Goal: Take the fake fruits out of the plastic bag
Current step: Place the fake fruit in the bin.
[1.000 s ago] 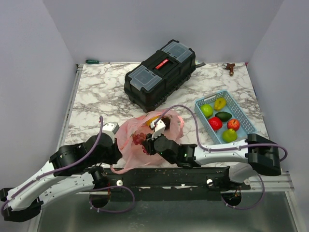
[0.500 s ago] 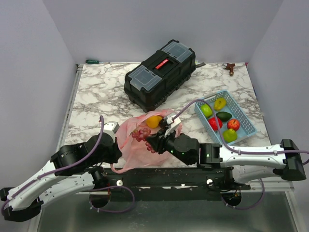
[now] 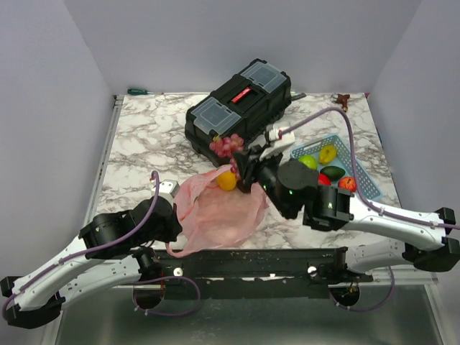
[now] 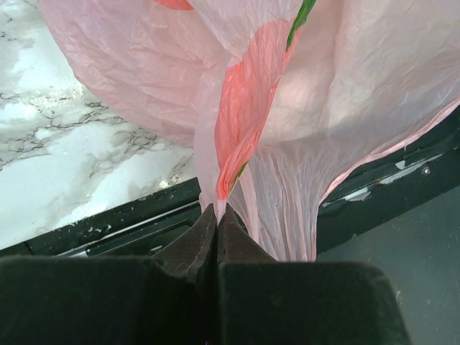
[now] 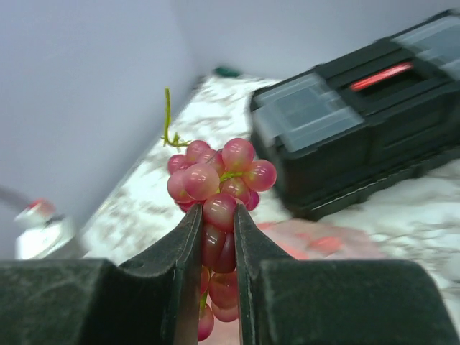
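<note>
The pink plastic bag (image 3: 215, 210) lies crumpled on the marble table near the front edge. My left gripper (image 4: 217, 214) is shut on a pinched fold of the plastic bag (image 4: 323, 108) at its near edge. An orange-yellow fake fruit (image 3: 227, 180) sits at the bag's mouth. My right gripper (image 3: 240, 162) is raised above the bag's far side, in front of the toolbox, shut on a pink-purple grape bunch (image 3: 226, 145). In the right wrist view the grape bunch (image 5: 215, 180) is squeezed between the jaws of my right gripper (image 5: 218, 219), stem up.
A black toolbox (image 3: 241, 108) stands behind the bag. A light blue mesh basket (image 3: 363, 172) at the right holds green, yellow, dark green and red fruits. A green-handled screwdriver (image 3: 136, 91) and a small brown object (image 3: 344, 101) lie at the far edge.
My right gripper has lifted the grape bunch out of the bag and carried it up and away toward the toolbox. The left gripper has kept its hold on the bag.
</note>
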Motion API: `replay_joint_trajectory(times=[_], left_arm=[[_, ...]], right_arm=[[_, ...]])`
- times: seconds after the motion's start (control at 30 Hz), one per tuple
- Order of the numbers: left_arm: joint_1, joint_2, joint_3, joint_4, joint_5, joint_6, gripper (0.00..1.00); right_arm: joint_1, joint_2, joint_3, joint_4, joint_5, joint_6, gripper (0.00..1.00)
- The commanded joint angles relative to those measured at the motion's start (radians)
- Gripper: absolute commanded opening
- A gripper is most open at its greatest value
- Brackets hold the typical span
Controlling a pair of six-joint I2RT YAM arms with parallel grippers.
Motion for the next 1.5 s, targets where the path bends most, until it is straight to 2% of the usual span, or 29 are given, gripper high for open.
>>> replay_joint_trajectory(times=[0.0,0.2,0.37,0.43,0.73,0.97,1.03,1.17,1.23,1.33,1.4,1.47], left_arm=[[-0.004,-0.013,-0.007,-0.002,-0.03,0.004,0.0],[-0.004,-0.043,-0.007,-0.008,-0.046,-0.014,0.0],[-0.004,-0.072,-0.007,-0.01,-0.054,-0.021,0.0],[-0.004,-0.08,-0.008,-0.008,-0.053,-0.022,0.0],[-0.004,-0.054,-0.009,-0.008,-0.046,-0.019,0.0],[-0.004,-0.047,-0.011,-0.004,-0.037,-0.011,0.0],[-0.004,-0.048,-0.011,-0.003,-0.038,-0.011,0.0],[-0.004,-0.05,-0.011,-0.002,-0.038,-0.01,0.0],[-0.004,-0.047,-0.011,-0.001,-0.039,-0.008,0.0],[-0.004,-0.043,-0.01,0.0,-0.04,-0.008,0.0],[-0.004,-0.038,-0.01,-0.001,-0.038,-0.006,0.0],[-0.004,-0.035,-0.01,-0.001,-0.038,-0.005,0.0]], right_arm=[[-0.173,0.089,0.135,-0.268,0.094,0.0,0.01],[-0.482,0.047,0.081,-0.352,0.076,0.106,0.01],[-0.855,-0.015,-0.065,-0.379,-0.159,0.274,0.01],[-0.937,-0.019,-0.128,-0.376,-0.191,0.31,0.01],[-1.174,0.024,-0.358,-0.238,-0.381,0.396,0.01],[-1.204,0.088,-0.42,-0.178,-0.399,0.406,0.01],[-1.206,0.105,-0.423,-0.178,-0.401,0.393,0.08],[-1.208,0.117,-0.418,-0.178,-0.428,0.345,0.28],[-1.209,0.112,-0.409,-0.186,-0.449,0.321,0.4],[-1.208,0.092,-0.383,-0.21,-0.514,0.291,0.63],[-1.208,0.071,-0.364,-0.223,-0.55,0.284,0.71],[-1.208,0.037,-0.347,-0.233,-0.572,0.272,0.73]])
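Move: From my right hand, which holds the grapes high, the open spot in the blue bin is about 18 cm ahead, 31 cm right and 33 cm down. At bin level, the green apple lies some 20 cm ahead and 26 right of this hand, the red tomato 15 ahead and 30 right, the avocado 19 ahead and 34 right. From my left hand, that spot is roughly 29 cm ahead, 43 right and 12 below. I swing the grapes away from the bag with my right hand, first forward and right, then right and down into the bin, some 32 cm right, 27 down and 16 forward in all. On the way I turn the wrist about 50 degrees clockwise and tip the fingers down some 40, then spread them and let go of the grapes. My left hand stays, still pinching the bag's rim. ##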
